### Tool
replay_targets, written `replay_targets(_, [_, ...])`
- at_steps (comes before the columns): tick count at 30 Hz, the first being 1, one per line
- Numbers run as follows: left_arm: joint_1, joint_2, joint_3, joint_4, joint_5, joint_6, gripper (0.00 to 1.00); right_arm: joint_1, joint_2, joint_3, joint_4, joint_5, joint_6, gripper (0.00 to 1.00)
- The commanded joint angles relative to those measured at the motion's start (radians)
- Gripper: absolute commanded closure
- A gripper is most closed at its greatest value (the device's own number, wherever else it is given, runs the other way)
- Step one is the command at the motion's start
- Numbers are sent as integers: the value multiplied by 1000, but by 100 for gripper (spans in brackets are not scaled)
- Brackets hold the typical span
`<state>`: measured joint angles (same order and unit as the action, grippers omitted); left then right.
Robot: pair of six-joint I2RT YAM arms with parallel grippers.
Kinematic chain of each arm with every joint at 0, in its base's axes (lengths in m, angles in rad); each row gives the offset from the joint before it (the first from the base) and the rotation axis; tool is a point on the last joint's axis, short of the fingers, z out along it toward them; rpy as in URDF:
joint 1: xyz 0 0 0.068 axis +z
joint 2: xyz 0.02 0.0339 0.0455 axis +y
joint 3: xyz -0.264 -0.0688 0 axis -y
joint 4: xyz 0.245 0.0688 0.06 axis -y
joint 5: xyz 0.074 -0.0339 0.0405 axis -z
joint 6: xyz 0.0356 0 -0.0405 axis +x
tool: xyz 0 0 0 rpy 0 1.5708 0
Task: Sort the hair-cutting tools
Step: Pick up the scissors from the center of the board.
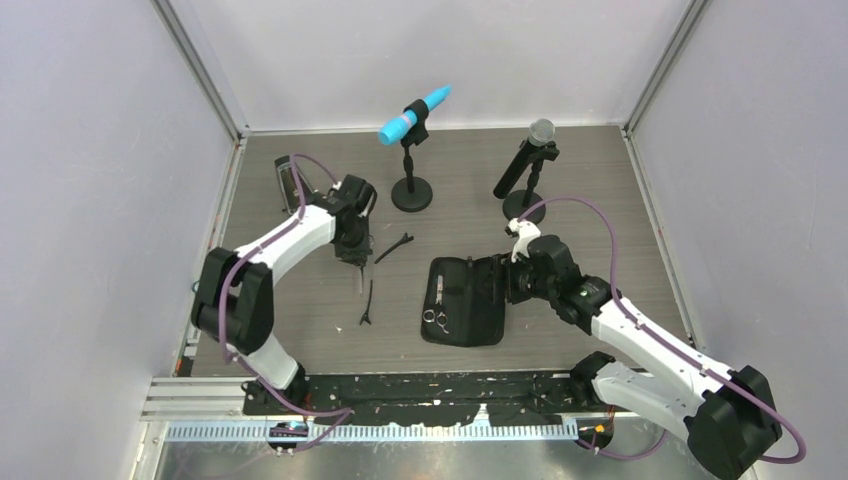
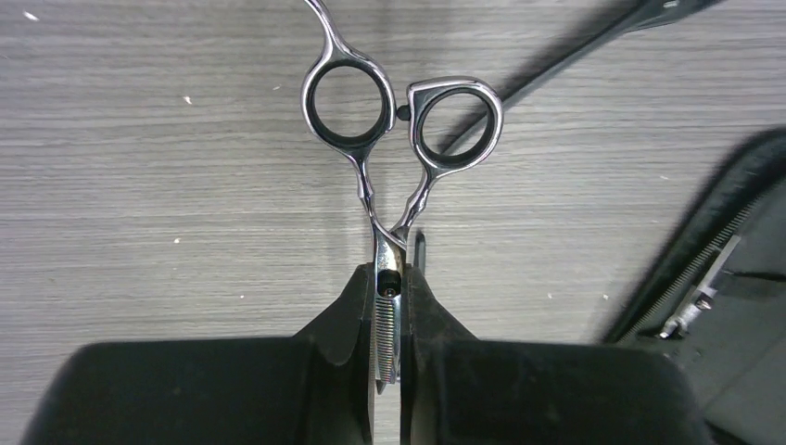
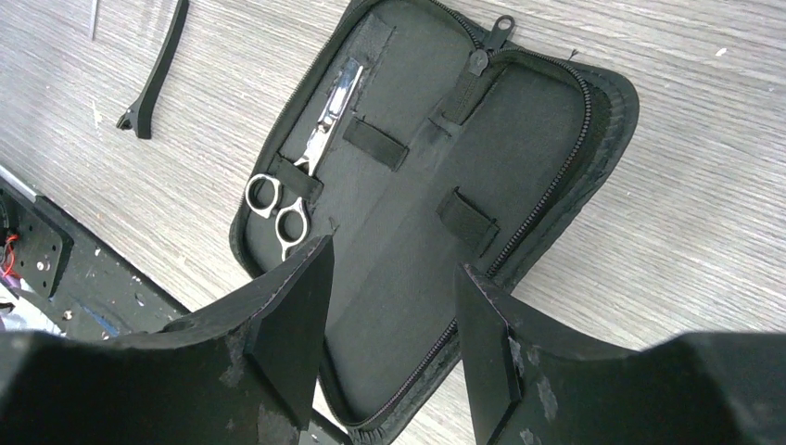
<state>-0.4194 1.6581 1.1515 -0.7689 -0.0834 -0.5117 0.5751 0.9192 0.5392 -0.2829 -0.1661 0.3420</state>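
My left gripper [image 2: 389,278] is shut on the toothed blades of a pair of silver scissors [image 2: 386,248], whose ring handles point away from me over the wooden table. In the top view this gripper [image 1: 353,262] sits left of the middle, near two black hair clips [image 1: 394,248] [image 1: 367,303]. A second pair of scissors [image 3: 297,185] lies strapped in the left half of the open black zip case [image 3: 519,120]. My right gripper [image 3: 394,324] hangs open above the case's far right part [image 1: 480,290], holding nothing.
A blue microphone [image 1: 413,115] and a black microphone [image 1: 527,165] stand on stands at the back. A dark metronome stands by the left wall. One hair clip [image 2: 575,51] lies just past the held scissors' rings.
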Motion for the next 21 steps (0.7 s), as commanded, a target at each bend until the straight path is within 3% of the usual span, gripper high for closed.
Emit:
replay_targets(1, [-6,-112,47,-20,14,62,100,15,15,74,-41,-24,-8,41])
replay_targets(9, [-144,-234,-41,114,202,72,100,33,24,115,72,-172,63,40])
replay_targets(14, [-278,-262,-54,169,220,47,100,32,106,200,180,-277,140,40])
replay_targets(21, [-374,-293,-59,215,209,16,100,30,200,283,221,-252,219,38])
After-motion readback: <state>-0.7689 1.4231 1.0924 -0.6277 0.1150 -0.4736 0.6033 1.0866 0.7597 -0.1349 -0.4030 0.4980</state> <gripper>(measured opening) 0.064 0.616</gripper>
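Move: The left fingers hold the scissors just off the board. From them the open right gripper is some 33 cm right, 7 cm back and 5 cm higher; the case's middle is about 25 cm right, 7 cm back and 5 cm below. On the board, one hair clip lies 2 cm right and 8 cm back, the other 9 cm right and 5 cm ahead. From the right hand the scissors are roughly 32 cm left, 7 cm ahead, 5 cm lower. Still pinching the scissors by the blades near the pivot, finger rings foremost, the left hand lifts about 7 cm, then swings right and back towards the case and the right gripper, turning clockwise some 25 degrees. The right hand, fingers staying open, rises off the case and goes left to meet the scissors, rolling its left side up. ##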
